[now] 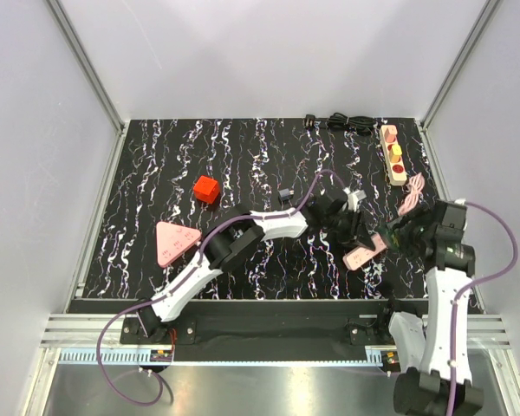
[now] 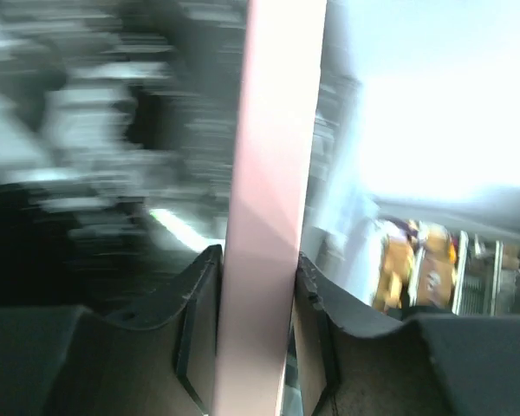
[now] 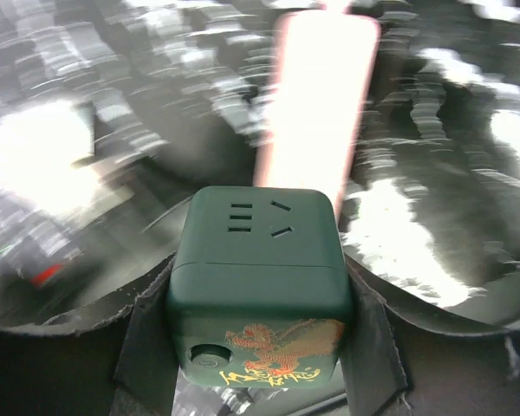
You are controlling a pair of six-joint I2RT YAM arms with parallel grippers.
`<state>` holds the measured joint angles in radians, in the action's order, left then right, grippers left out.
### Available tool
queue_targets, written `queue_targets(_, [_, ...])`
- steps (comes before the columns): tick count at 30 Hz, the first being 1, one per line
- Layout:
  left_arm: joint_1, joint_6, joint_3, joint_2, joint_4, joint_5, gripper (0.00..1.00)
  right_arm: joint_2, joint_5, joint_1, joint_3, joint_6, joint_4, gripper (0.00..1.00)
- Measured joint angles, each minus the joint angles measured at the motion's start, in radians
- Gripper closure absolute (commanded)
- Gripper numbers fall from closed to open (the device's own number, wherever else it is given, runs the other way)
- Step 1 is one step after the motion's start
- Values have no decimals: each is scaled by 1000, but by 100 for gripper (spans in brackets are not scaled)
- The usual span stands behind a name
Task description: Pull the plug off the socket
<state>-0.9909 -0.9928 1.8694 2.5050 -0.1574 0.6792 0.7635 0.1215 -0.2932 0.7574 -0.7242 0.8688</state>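
A beige strip with red and yellow blocks on it lies at the far right back, away from both grippers. My left gripper [image 1: 359,232] [image 2: 256,295] is shut on a flat pink bar [image 1: 365,254] [image 2: 273,173], which stands between its pads. My right gripper [image 1: 399,236] [image 3: 258,338] is shut on a dark green cube [image 1: 389,235] [image 3: 260,277] with outlet slots and a gold dragon print. In the right wrist view the pink bar [image 3: 316,104] runs away from the cube's far face. Whether they are joined I cannot tell.
A red cube [image 1: 206,189] and a pink triangular piece [image 1: 174,243] lie at the left. A black cable [image 1: 347,124] is bundled at the back edge. A small grey item [image 1: 285,194] sits mid-table. A pink coiled cord [image 1: 413,192] lies by the right arm.
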Motion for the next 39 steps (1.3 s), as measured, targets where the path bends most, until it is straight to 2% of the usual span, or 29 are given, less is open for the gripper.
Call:
queue_targets(2, [6,-3,-8,33,34,-63,100,-35,55,11,83,-5,15,100])
queue_targets(5, [27,-24,-6,43,2,-82,100,-67,108,11,158,-12,17,100])
queue_targets(11, [34,-11,22,50,21,-106,100,-28,113,12,175,5,50,100])
queue_targets(16, [19,48,36,50,39,-118,100,26,71,12,183,47,65,100])
queue_targets(27, [-5,137,44,50,37,-107,100,27,-60,12,271,108,109,100])
queue_targets(30, [-18,164,51,50,48,-103,92,29,-63,12,272,122,117,100])
queue_targets(31, [-23,171,55,50,54,-101,74,31,-66,12,272,126,119,100])
queue_targets(33, [-36,181,60,50,63,-97,56,33,-69,12,272,130,119,100])
queue_targets(35, [-56,190,55,49,64,-94,46,35,-69,12,273,134,121,100])
queue_targets(36, [-59,192,48,45,51,-82,44,37,-68,12,274,135,123,100])
queue_targets(39, [-84,194,-29,-8,26,-81,30,43,-68,12,278,144,125,100])
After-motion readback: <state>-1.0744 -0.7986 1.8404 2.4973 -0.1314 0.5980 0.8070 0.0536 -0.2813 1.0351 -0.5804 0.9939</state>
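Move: The right hand already has the green socket gripped, clear of the pink power strip, whose middle is about 7 cm to its left, 4 cm back and 8 cm below. The coiled cord lies some 11 cm ahead, 6 cm to the right and 15 cm below it. From the left hand, which still grips the strip, the green socket is about 8 cm right, 2 cm ahead and 8 cm higher, and the table spot for the strip roughly 4 cm right, 2 cm back and 5 cm below. The right hand keeps its hold on the green socket and shoots up about 8 cm away from the strip, then dips a little, shifts some 3 cm right and recovers, its left side rolling down about 10 degrees, and stays raised. The left hand, still pinching the strip, drops about 3 cm towards the table while jerking nearly 4 cm forward, then draws back some 7 cm at that low height, opening its fingers towards the end to let the strip go. ##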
